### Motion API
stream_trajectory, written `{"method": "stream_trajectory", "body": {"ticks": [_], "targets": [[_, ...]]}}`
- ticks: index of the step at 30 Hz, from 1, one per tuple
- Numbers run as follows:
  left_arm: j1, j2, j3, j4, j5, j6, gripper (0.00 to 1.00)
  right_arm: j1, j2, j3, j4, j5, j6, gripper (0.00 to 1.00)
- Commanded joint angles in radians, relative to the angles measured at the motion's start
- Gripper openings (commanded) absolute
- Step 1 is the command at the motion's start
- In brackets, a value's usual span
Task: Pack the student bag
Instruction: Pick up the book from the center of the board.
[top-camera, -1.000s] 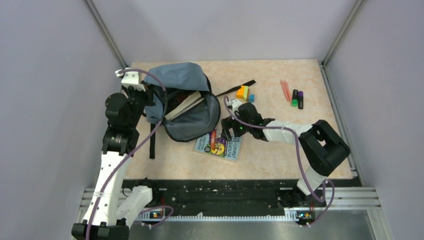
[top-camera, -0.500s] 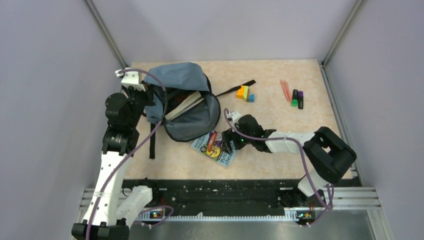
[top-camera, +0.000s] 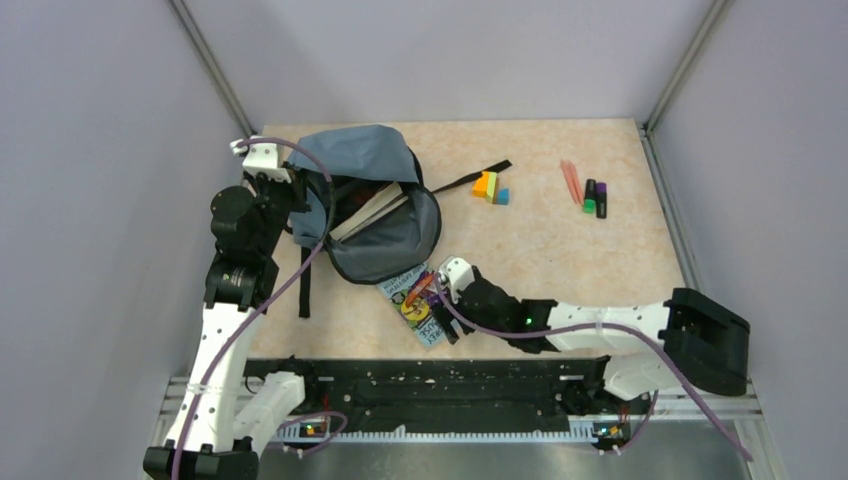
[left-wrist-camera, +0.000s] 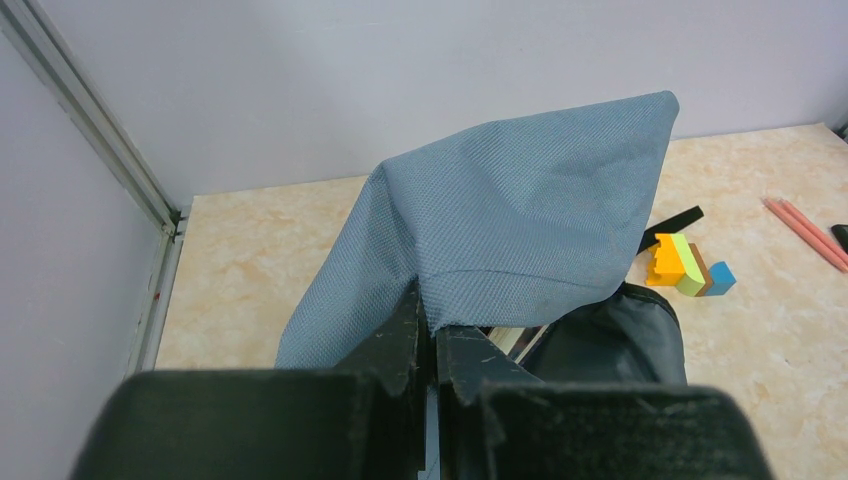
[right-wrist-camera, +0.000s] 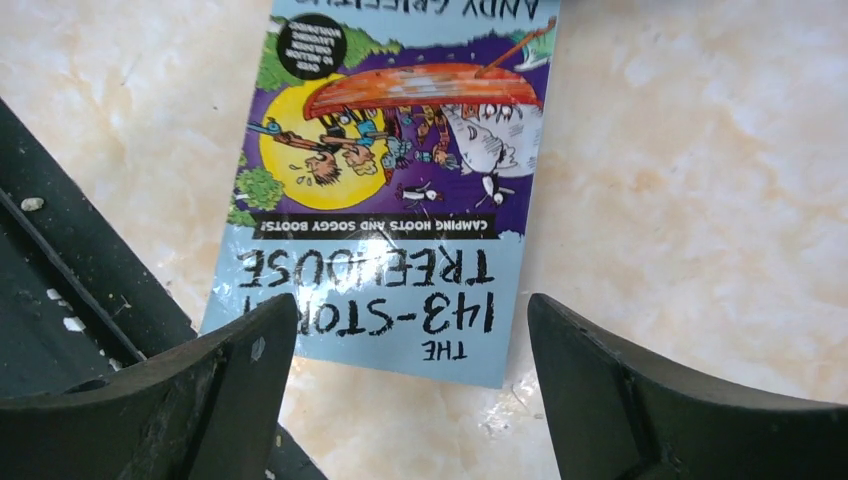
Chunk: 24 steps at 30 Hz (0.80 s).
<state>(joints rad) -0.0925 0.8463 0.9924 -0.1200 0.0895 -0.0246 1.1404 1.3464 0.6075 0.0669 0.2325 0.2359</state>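
Note:
The student bag (top-camera: 372, 170) lies open at the table's back left, dusty-blue, with a book (top-camera: 366, 210) showing inside. My left gripper (top-camera: 298, 203) is shut on the bag's fabric flap (left-wrist-camera: 520, 200) and holds it lifted; the jaws pinch the cloth's lower edge at the left gripper (left-wrist-camera: 433, 325). A colourful paperback (top-camera: 412, 298) lies flat on the table just in front of the bag. My right gripper (top-camera: 438, 312) hovers low at its near end, open. In the right wrist view the right gripper (right-wrist-camera: 410, 308) straddles the paperback's (right-wrist-camera: 400, 180) title end without touching it.
Coloured blocks (top-camera: 490, 187) and a black strap (top-camera: 485, 171) lie behind the book. Pink pencils (top-camera: 571, 181) and highlighters (top-camera: 596, 198) are at the back right. The black rail (top-camera: 450, 385) runs along the near edge, close to the right gripper's left finger (right-wrist-camera: 230, 370).
The right arm has swung from behind the paperback toward the near edge, stretching out low. The paperback has slid nearer and turned. The left gripper still holds the flap.

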Motion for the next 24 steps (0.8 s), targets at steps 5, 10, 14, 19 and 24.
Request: {"method": "stream_trajectory", "body": {"ticks": [5, 10, 14, 19, 24], "targets": [[0.000, -0.026, 0.003, 0.080, -0.014, -0.006, 0.00, 0.216, -0.130, -0.140, 0.327, 0.261, -0.319, 0.84], [0.000, -0.024, 0.003, 0.081, -0.013, -0.007, 0.00, 0.325, -0.095, -0.170, 0.448, 0.352, -0.454, 0.84], [0.000, -0.026, 0.005, 0.080, -0.012, -0.008, 0.00, 0.352, -0.034, -0.158, 0.484, 0.352, -0.487, 0.84], [-0.001, -0.026, 0.005, 0.079, -0.011, -0.008, 0.00, 0.371, 0.038, -0.124, 0.482, 0.332, -0.503, 0.83], [-0.001, -0.029, 0.005, 0.079, -0.012, -0.009, 0.00, 0.384, 0.078, -0.110, 0.476, 0.322, -0.501, 0.82]]}}
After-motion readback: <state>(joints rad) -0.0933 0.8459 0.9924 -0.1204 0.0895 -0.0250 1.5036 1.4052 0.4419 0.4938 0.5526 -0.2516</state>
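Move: The book lies flat under the open right hand's front, its middle about 5 cm ahead, 5 cm to the left and 5 cm below, and its title end is close by the fingers. The open bag's middle stands roughly 29 cm ahead of this hand, 18 cm to its left and slightly higher. The coloured blocks lie some 34 cm ahead, 13 cm to its right and 6 cm below. From the left hand, the book is about 10 cm back, 27 cm to the right and 35 cm below. The right hand backs away from the book's middle towards the table's near edge by about 5 cm and drifts some 3 cm left, first rising nearly 4 cm, then sinking 3 cm beside the book's title end. Meanwhile the wrist turns some 35 degrees in all, levelling the fingers and swinging them counter-clockwise so that they still point forward-left along the book, and the gripper stays wide open. ##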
